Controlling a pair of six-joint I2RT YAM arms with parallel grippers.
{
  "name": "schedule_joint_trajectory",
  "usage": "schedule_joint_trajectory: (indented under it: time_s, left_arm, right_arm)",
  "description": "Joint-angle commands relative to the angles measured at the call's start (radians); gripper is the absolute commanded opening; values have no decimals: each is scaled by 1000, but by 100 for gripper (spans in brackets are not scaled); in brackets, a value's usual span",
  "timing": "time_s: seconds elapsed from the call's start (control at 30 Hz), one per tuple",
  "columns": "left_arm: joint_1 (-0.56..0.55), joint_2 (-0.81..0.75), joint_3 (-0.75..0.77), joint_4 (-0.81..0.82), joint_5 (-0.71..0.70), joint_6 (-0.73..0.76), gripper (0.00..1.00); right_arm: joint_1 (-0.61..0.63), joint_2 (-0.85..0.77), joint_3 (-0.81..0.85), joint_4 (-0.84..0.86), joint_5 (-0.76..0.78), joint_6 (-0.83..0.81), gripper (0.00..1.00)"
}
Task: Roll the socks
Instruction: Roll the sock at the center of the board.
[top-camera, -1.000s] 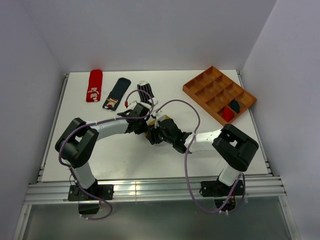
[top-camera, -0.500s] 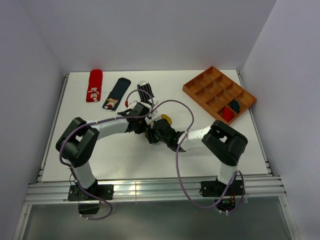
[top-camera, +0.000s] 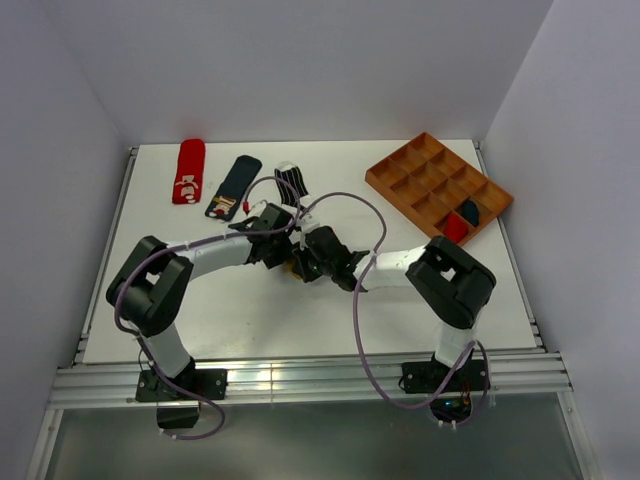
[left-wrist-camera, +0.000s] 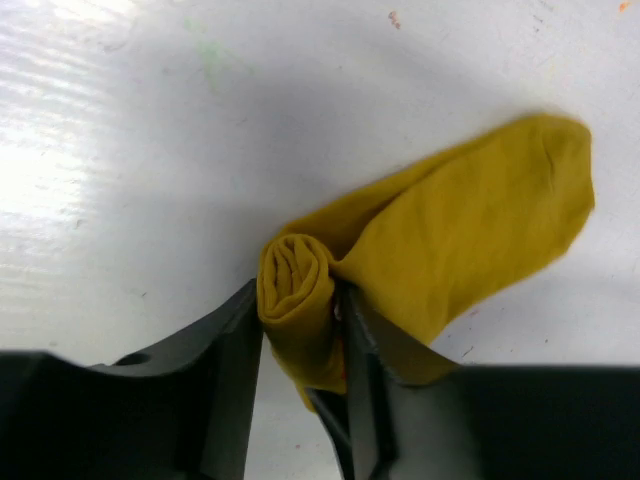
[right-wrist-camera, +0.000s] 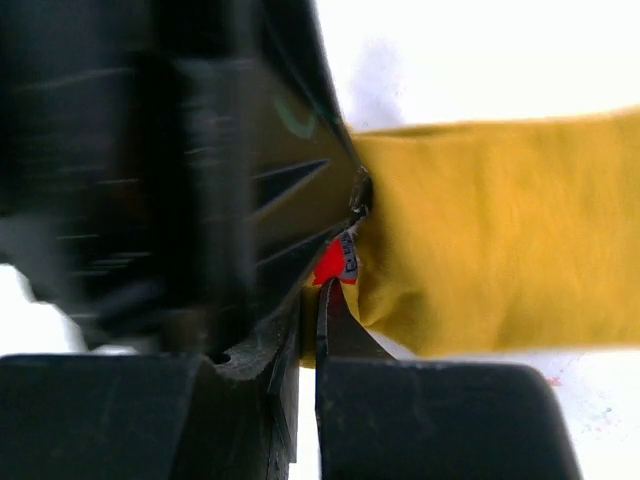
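A mustard yellow sock lies on the white table, one end wound into a tight roll. My left gripper is shut on that roll, a finger pressing each side. From the opposite side my right gripper is shut on the sock's edge beside its red label. From above, both grippers meet at the table's middle and hide nearly all of the sock. At the back left lie a red sock, a navy sock with a patch and a striped sock.
An orange compartment tray stands at the back right. It holds a red roll and a navy roll in its near corner cells. Purple cables loop over both arms.
My right gripper slid left against the left one and closed on the sock's edge. The left jaws eased slightly around the roll. The yellow seen from above is now almost covered.
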Motion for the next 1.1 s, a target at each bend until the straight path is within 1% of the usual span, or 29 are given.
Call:
schedule_joint_trajectory:
  time_s: [0.0, 0.03, 0.13, 0.17, 0.23, 0.27, 0.4, 0.5, 0.57, 0.63, 0.77, 0.83, 0.97, 1.07]
  left_arm:
    - [-16, -91, -32, 20, 30, -5, 47]
    - [-9, -113, -42, 26, 19, -13, 53]
    - [7, -167, -71, 43, 9, -27, 59]
    - [10, -183, -82, 61, 5, -33, 60]
    - [24, -233, -123, 83, -5, -56, 61]
    - [30, -252, -139, 109, -11, -64, 61]
    - [36, -328, -215, 190, -5, -71, 62]
    - [34, -357, -278, 256, 27, -85, 62]
    - [34, -365, -331, 285, 57, -109, 62]
    - [33, -355, -366, 353, 79, -140, 61]
    - [30, -318, -384, 407, 91, -171, 61]
    - [27, -295, -387, 417, 90, -189, 61]
    - [25, -267, -406, 495, 114, -222, 61]
    - [24, -241, -400, 496, 113, -238, 61]
  right_arm:
    - [-79, -1, 15, -160, -180, 50, 0]
    - [-108, 7, 20, -172, -272, 56, 0]
    - [-153, 36, 63, -225, -398, 60, 0]
    - [-168, 45, 77, -239, -477, 69, 0]
    - [-219, 70, 110, -262, -570, 81, 0]
    - [-251, 81, 136, -270, -661, 99, 0]
    - [-311, 133, 219, -336, -837, 147, 0]
    - [-336, 171, 258, -339, -944, 207, 0]
    - [-356, 200, 273, -330, -968, 248, 0]
    - [-366, 226, 284, -325, -984, 268, 0]
    - [-379, 249, 253, -224, -1017, 355, 0]
    - [-382, 268, 244, -212, -1021, 363, 0]
    - [-385, 292, 246, -207, -1020, 368, 0]
    - [-383, 305, 244, -207, -1014, 368, 0]
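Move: The yellow sock's rolled end sits between the left gripper's fingertips, within about 1 cm of that hand point. The right gripper, already shut on the roll's near edge, has the rolled end about 2 cm to its left and 1 cm ahead. On the board, the striped sock lies some 19 cm ahead of the left hand, level sideways, and the navy sock about 20 cm ahead and 15 cm to its left, both roughly 2 cm lower. Open the left gripper wider to let go of the yellow roll and lift it about 5.5 cm, easing left, then swing it back towards the base and down to some 2 cm above its start, tipping about 20 degrees so its open fingers reach more to the right. Meanwhile keep the right pinch on the roll's near edge and turn that wrist some 50 degrees until its fingers point left, shifting only about 2 cm right. ##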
